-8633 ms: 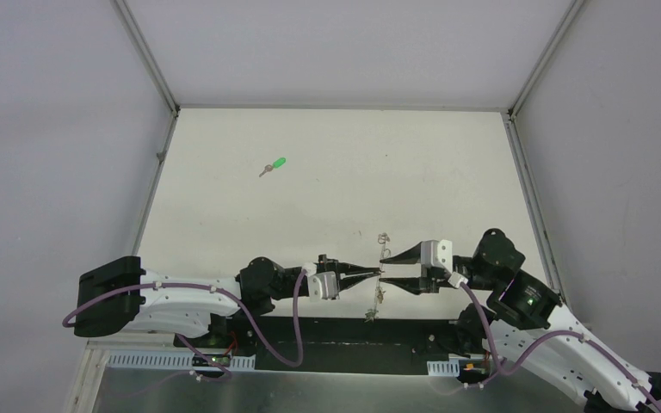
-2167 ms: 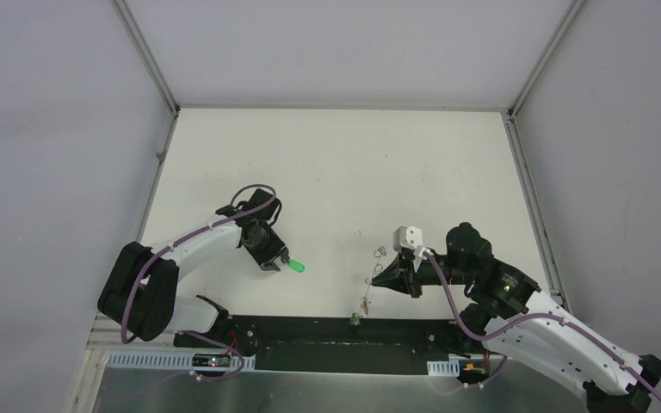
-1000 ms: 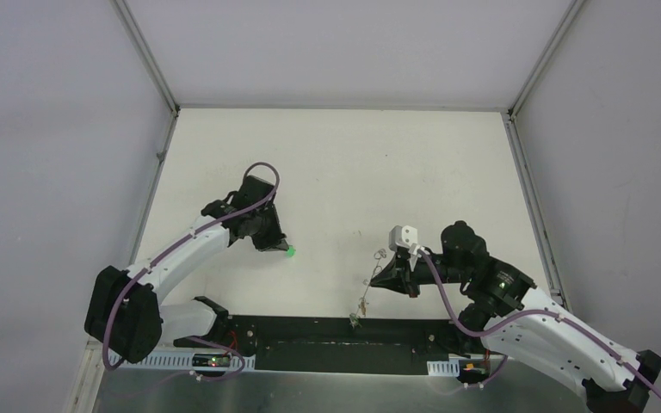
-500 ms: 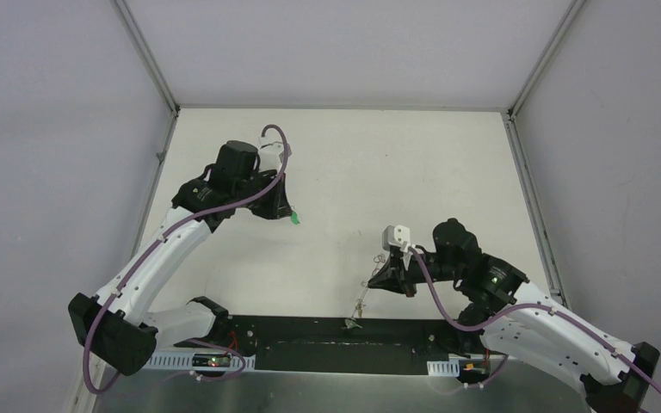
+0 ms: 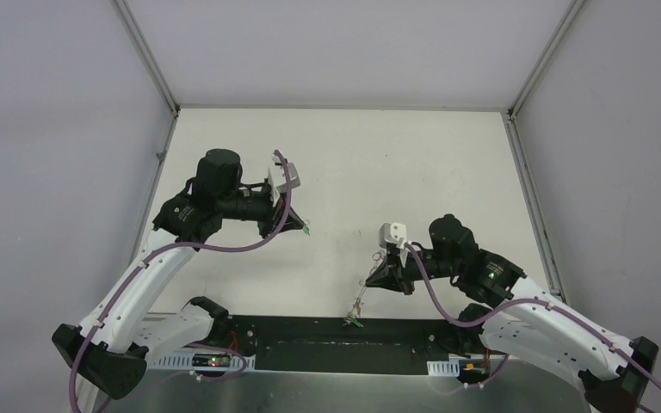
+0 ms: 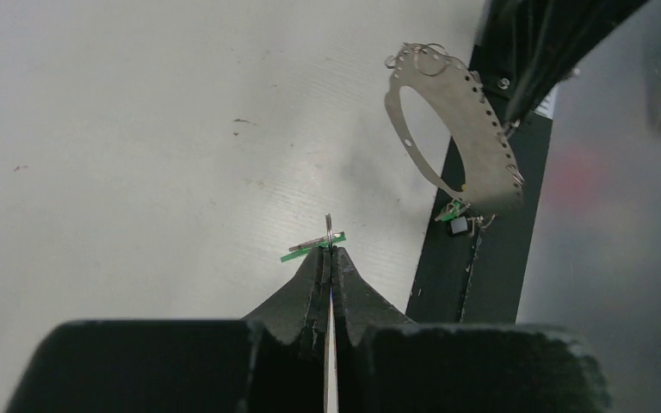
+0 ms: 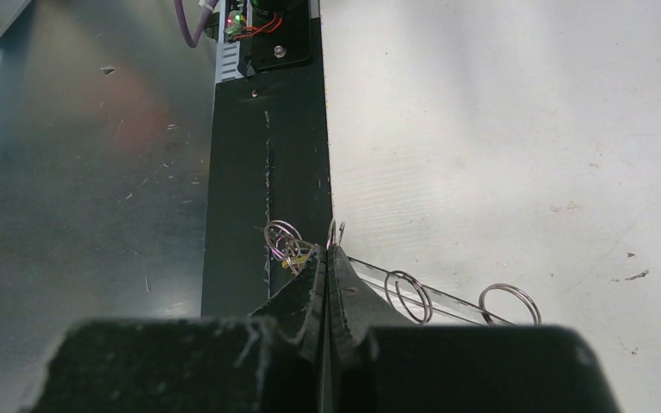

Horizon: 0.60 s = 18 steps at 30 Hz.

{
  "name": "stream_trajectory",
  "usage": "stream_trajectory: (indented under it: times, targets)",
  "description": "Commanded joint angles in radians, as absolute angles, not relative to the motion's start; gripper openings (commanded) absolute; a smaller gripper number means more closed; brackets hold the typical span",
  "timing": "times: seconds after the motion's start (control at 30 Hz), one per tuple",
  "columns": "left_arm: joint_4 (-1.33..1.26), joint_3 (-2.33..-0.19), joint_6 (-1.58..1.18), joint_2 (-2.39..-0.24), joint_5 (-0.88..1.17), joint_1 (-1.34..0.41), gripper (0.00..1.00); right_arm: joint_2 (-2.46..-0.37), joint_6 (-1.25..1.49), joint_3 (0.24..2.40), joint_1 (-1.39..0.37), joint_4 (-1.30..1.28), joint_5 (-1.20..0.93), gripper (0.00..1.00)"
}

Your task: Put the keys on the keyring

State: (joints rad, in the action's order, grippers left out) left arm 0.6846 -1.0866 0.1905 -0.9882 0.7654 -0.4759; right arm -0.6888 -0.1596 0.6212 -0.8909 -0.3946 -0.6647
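Note:
My left gripper point(image 5: 299, 226) is shut on a green key point(image 5: 306, 230), held above the table left of centre. In the left wrist view the green key point(image 6: 308, 250) lies crosswise at the left gripper point(image 6: 329, 250) tips, a small wire ring standing above it. My right gripper point(image 5: 368, 281) is shut on the keyring point(image 5: 359, 304), which hangs slanted toward the near edge. The keyring point(image 6: 460, 146) shows as a flat grey loop with green and black tags point(image 6: 454, 220) at its lower end. In the right wrist view the right gripper point(image 7: 331, 253) pinches the keyring point(image 7: 435, 297) near small split rings point(image 7: 282, 238).
The white table point(image 5: 353, 155) has raised rails at left, right and back. A black strip point(image 5: 310, 331) and a metal plate point(image 5: 310, 387) run along the near edge under the arm bases. Grey walls surround the workspace.
The left arm has picked up the green key, bringing it nearer the keyring. The right gripper with the keyring has shifted slightly left.

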Motion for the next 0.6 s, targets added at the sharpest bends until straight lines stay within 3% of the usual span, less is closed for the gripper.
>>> stream_trajectory:
  times: [0.0,0.27,0.57]
  targets:
    - [0.62,-1.065,0.378,-0.932,0.992,-0.469,0.0,-0.715,-0.178,0.703,-0.891,-0.365,-0.705,0.0]
    - [0.552,-0.986,0.448,-0.861,1.045,-0.487,0.0,-0.769,-0.186,0.719,-0.891,-0.37,-0.739,0.0]
    - [0.449,-0.922,0.412,-0.903,0.981,-0.621,0.0,-0.782,-0.227,0.712,-0.892,-0.35,-0.795,0.0]
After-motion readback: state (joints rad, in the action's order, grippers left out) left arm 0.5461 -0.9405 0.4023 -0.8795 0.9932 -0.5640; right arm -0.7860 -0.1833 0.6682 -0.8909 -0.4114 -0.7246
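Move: The keyring plate is some 14 cm back of the left hand, 15 cm to its right and about 8 cm lower. The ring at the plate's far end is about 7 cm back and 17 cm right of that hand; the hanging green key is roughly 22 cm back and 12 cm right, some 12 cm lower. The right hand already pinches the plate, its middle practically at the fingertips, perhaps 2 cm below. Left hand, still pinching its green-tagged key, draws back about 5 cm towards the keyring plate, turning some 20° clockwise. ##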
